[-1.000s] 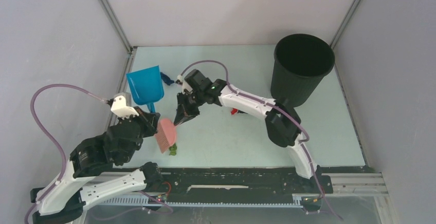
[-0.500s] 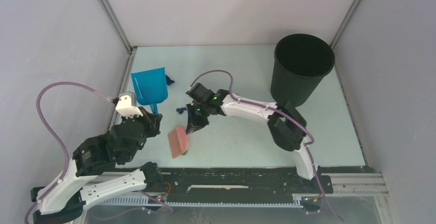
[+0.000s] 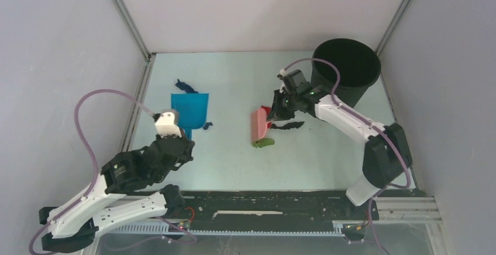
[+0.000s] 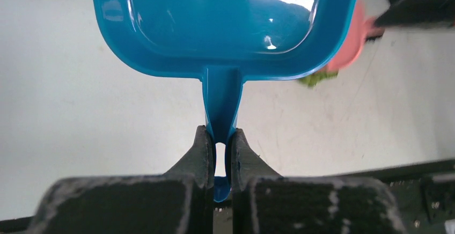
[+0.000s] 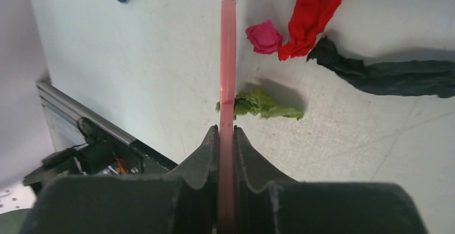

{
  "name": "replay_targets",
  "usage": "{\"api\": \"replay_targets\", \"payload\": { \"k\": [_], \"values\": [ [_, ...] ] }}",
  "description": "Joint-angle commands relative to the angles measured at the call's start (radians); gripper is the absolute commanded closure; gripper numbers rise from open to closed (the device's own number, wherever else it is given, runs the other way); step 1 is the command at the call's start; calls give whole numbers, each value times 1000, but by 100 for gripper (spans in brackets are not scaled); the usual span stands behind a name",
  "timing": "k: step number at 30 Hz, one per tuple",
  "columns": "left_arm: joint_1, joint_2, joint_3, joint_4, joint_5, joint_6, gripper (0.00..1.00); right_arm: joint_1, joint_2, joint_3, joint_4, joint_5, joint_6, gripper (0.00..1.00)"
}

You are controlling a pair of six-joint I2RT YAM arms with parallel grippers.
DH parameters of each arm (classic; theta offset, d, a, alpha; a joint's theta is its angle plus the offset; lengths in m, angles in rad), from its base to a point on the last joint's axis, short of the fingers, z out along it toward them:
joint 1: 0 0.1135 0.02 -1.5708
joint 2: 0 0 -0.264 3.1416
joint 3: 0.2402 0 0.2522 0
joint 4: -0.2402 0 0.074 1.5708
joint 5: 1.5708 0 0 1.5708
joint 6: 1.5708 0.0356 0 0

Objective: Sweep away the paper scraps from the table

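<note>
My left gripper (image 3: pixel 187 135) is shut on the handle of the blue dustpan (image 3: pixel 190 108), whose pan (image 4: pixel 225 24) is held up over the table (image 3: pixel 234 73) at the left. The right gripper (image 3: pixel 274 113) is shut on the pink hand brush (image 3: pixel 258 125), held on edge (image 5: pixel 228 57) at mid table. Around the brush lie paper scraps: a green one (image 3: pixel 263 142) at its near end, then magenta (image 5: pixel 264 36), red (image 5: pixel 314 8) and black (image 3: pixel 286 125) to its right. Dark blue scraps lie behind the dustpan (image 3: pixel 186 85) and beside it (image 3: pixel 207 125).
A tall black bin (image 3: pixel 345 73) stands at the back right, just behind the right arm. Grey walls with aluminium frame edges close in the table on three sides. The arm bases and a black rail (image 3: pixel 269 205) run along the near edge.
The right arm has swung the brush from the near left to mid table, and the green scrap went with it. The left arm has moved the dustpan right and nearer, turning it.
</note>
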Motion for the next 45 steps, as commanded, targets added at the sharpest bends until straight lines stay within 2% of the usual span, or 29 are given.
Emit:
{"api": "replay_targets", "payload": {
  "k": [1, 5, 8, 10, 13, 15, 18, 21, 34, 40, 45],
  "values": [
    [4, 54, -56, -5, 180, -1, 100, -52, -190, 18, 80, -47, -35, 100],
    [1, 126, -97, 7, 418, 25, 100, -139, -244, 64, 67, -149, -70, 100],
    [-24, 156, -101, 0, 549, 43, 100, -164, -237, 158, -10, -101, -203, 100],
    [-42, 168, -96, -20, 585, 54, 100, -137, -200, 244, -93, 14, -407, 100],
    [-49, 221, -102, -53, 645, 87, 100, -44, -58, 451, -309, 265, -708, 100],
    [-70, 274, -115, -62, 670, 100, 100, 24, 31, 467, -368, 465, -830, 100],
    [-122, 346, -127, -56, 671, 110, 100, 83, 56, 354, -227, 695, -926, 100],
    [-156, 410, -141, -35, 661, 126, 100, 100, 84, 308, -140, 759, -979, 100],
    [-145, 673, -131, 130, 661, 256, 100, 121, 292, 484, -209, 696, -977, 100],
    [-104, 746, -115, 160, 684, 299, 100, 179, 322, 522, -317, 522, -906, 100],
    [-87, 774, -120, 190, 687, 316, 100, 248, 300, 468, -367, 386, -862, 100]
  ]
}}
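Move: The right hand already holds the pink brush about 10 cm above the table. The green scrap lies some 4 cm back and 3 cm left, the pink scrap 3 cm ahead and 4 cm left, the red one 4 cm ahead and 2 cm left, the dark one 2 cm ahead and 6 cm right. From the left hand, holding the blue dustpan, the green scrap is roughly 9 cm ahead, 22 cm right and 22 cm below, the pink one 16 cm ahead and 20 cm right. The right hand lifts the brush off from beside the scraps, up about 16 cm and forward, swings its bristles from leftward to forward, lowers it beyond the pile and finally draws back and left. Meanwhile the left hand, still gripping the pan, sinks some 19 cm, going back and right and tipping steeply down while turning clockwise, towards the near side of the green scrap. ##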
